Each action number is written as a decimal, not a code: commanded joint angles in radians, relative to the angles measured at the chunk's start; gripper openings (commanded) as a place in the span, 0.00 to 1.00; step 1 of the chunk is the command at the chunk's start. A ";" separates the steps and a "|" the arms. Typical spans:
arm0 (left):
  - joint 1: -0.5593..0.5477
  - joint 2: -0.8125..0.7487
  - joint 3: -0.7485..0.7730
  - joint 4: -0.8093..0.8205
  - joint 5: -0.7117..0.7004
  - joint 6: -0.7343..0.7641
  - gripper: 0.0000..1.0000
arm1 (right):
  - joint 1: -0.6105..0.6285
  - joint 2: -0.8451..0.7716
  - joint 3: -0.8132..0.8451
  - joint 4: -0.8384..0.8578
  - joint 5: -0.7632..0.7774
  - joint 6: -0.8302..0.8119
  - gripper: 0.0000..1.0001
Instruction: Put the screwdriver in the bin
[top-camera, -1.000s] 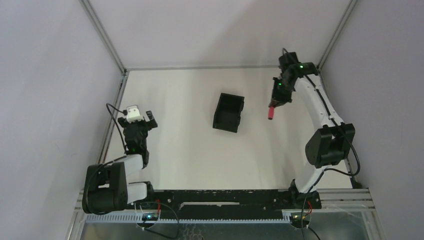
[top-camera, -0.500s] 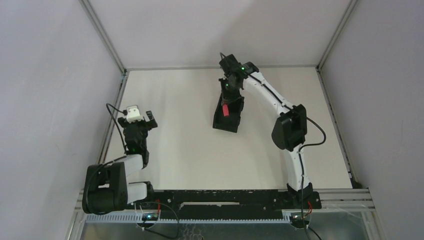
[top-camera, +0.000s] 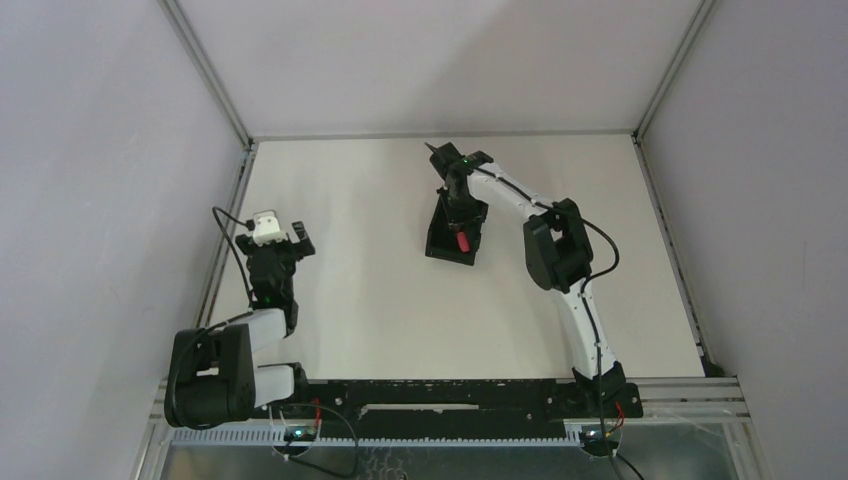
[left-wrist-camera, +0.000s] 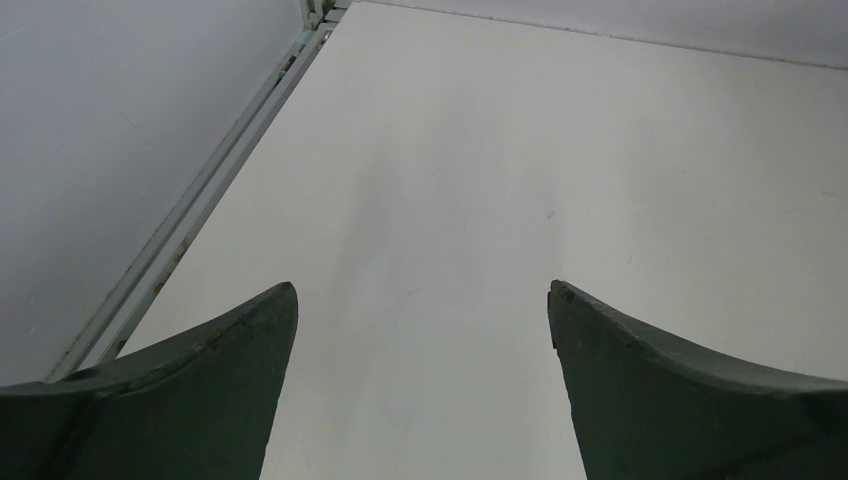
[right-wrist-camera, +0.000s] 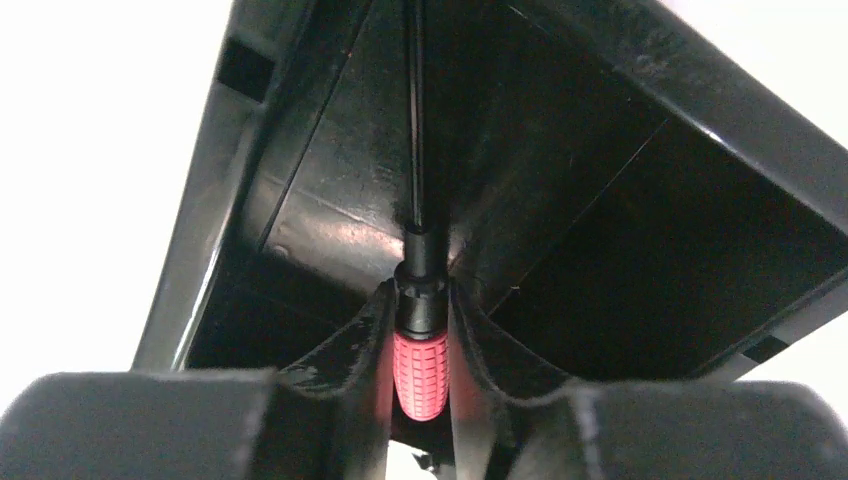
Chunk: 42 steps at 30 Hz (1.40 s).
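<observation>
The black bin (top-camera: 440, 235) stands mid-table, and its dark inside (right-wrist-camera: 600, 250) fills the right wrist view. My right gripper (top-camera: 460, 228) is over and inside the bin, shut on the screwdriver (right-wrist-camera: 420, 360). The red handle (top-camera: 462, 241) sits between the fingers (right-wrist-camera: 350, 350), and the thin dark shaft (right-wrist-camera: 415, 120) points ahead into the bin. I cannot tell whether the tip touches the floor of the bin. My left gripper (top-camera: 283, 240) is open and empty at the left side of the table; its fingertips (left-wrist-camera: 250, 340) hang over bare white table.
A metal frame rail (top-camera: 225, 240) runs along the table's left edge next to the left gripper. Grey walls enclose the table on the left, back and right. The black base rail (top-camera: 440, 395) lies along the near edge.
My right arm has swung left from the right side of the table with the screwdriver and lowered it into the bin. The left arm has not moved.
</observation>
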 joint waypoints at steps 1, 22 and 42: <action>-0.007 -0.009 0.011 0.026 -0.007 -0.006 1.00 | 0.014 -0.025 -0.005 0.063 0.035 0.000 0.34; -0.007 -0.009 0.011 0.029 -0.008 -0.007 1.00 | 0.052 -0.662 -0.313 0.271 0.185 -0.075 1.00; -0.006 -0.010 0.010 0.027 -0.008 -0.006 1.00 | -0.187 -1.510 -1.478 0.822 0.106 0.070 1.00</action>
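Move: The right hand is down inside the bin, its fingers pointing down at the neck of the screwdriver. The bin's middle is only about 1 cm ahead, level left to right and some 1 cm below; the screwdriver's middle lies roughly 2 cm ahead and 1 cm below, its shaft pointing outward. From the idle left hand the bin is about 37 cm to the right, 3 cm ahead and 9 cm below. The right fingers let go of the screwdriver's neck inside the bin, at first parting only partway while the hand stays low. The hand then rises steeply, some 20 cm, spreading its fingers wide as it clears, and swings back and right away from the bin, sinking about 10 cm again while the fingers tilt up and forward roughly 40 degrees. ##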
